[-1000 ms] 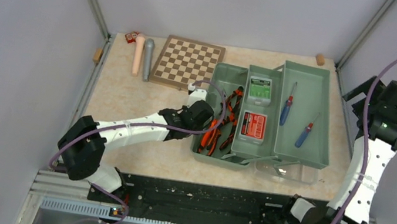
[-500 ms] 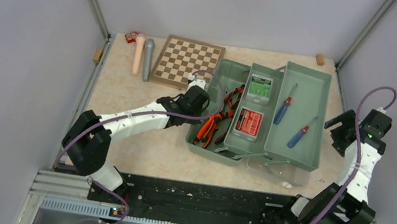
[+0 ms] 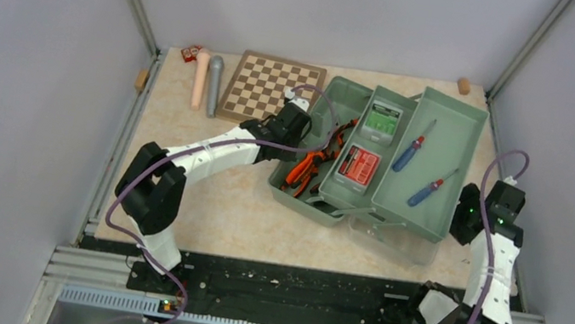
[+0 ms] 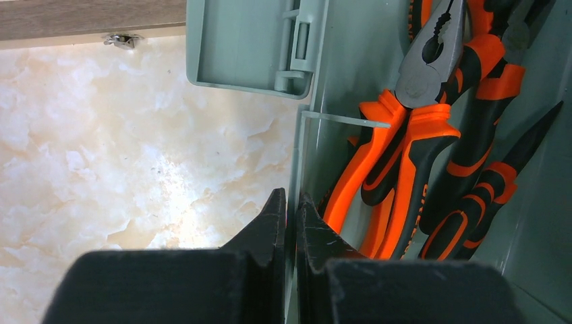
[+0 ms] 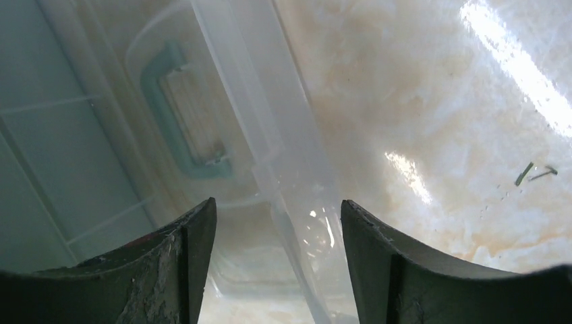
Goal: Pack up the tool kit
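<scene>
The sage-green tool kit box point(image 3: 437, 116) lies open and askew on the table, trays folded out. Orange-handled pliers point(image 3: 311, 166) point(image 4: 418, 135) fill its left well. The middle tray holds a green-labelled box point(image 3: 382, 119) and a red-labelled box point(image 3: 359, 166). Two screwdrivers point(image 3: 407, 152) lie in the right tray. My left gripper point(image 3: 297, 122) point(image 4: 291, 202) is shut on the box's thin left wall point(image 4: 307, 81). My right gripper point(image 3: 462, 226) point(image 5: 278, 210) is low at the front right, open, with the rim of the translucent lid point(image 3: 401, 241) point(image 5: 297, 175) between its fingers, untouched.
A brown chessboard point(image 3: 271, 89) lies just behind the left arm, touching the box's back-left corner. Pink point(image 3: 200, 78) and grey point(image 3: 214, 84) cylinders lie to its left. Small blocks sit at the back-right corner point(image 3: 463, 86) and the left edge point(image 3: 142, 78). The enclosure wall is close beside the right arm.
The left gripper dragged the box's left end toward the back, turning the whole box. The right arm dropped from high at the right down to the lid, its jaws narrowing.
</scene>
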You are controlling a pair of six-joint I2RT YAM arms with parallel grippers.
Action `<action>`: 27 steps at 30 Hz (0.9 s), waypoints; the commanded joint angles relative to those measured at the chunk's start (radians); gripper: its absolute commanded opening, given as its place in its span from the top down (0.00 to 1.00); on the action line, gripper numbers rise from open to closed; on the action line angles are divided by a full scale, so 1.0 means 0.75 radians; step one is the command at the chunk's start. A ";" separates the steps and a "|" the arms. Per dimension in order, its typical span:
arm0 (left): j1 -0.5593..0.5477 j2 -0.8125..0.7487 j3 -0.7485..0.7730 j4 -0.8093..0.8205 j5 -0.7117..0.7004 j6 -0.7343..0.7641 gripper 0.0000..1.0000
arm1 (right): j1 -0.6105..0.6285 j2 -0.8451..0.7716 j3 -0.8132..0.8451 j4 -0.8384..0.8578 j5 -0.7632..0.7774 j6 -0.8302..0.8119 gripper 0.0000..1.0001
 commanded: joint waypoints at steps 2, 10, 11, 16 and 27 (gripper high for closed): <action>0.007 -0.027 0.058 0.241 -0.047 -0.070 0.95 | 0.078 -0.101 -0.029 -0.084 0.051 0.037 0.38; 0.007 -0.031 0.072 0.225 -0.068 -0.081 0.95 | 0.088 -0.113 0.088 -0.206 0.278 0.089 0.79; 0.007 -0.031 0.072 0.222 -0.073 -0.081 0.95 | 0.092 -0.115 0.119 -0.223 0.291 0.095 0.83; 0.013 -0.027 0.073 0.216 -0.075 -0.087 0.95 | 0.145 -0.136 0.258 -0.278 0.461 0.068 1.00; 0.015 -0.050 0.063 0.202 -0.028 -0.137 0.94 | 0.313 -0.146 0.543 -0.332 0.781 -0.084 1.00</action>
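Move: The clear lid's outer edge runs close to the right hand's open fingers, about 3 cm back towards the base, level with them sideways and some 1 cm lower. From that hand the middle of the green top tray lies roughly 12 cm ahead, 10 cm left, and the nearer screwdriver about 6 cm ahead, 9 cm left. The left hand already has the toolbox rim in its fingers; from there the lid edge is some 42 cm right and 15 cm back. The right hand draws back about 3 cm along the lid's outer side while its half-open fingers shut on the thin clear edge, then keeps that pinch and lifts the lid some 7 cm almost straight up, its wrist rolling about 20 degrees so that its left side dips. Meanwhile the left hand stays put with its fingers still closed on the toolbox's left rim, just short of the latch plate. ##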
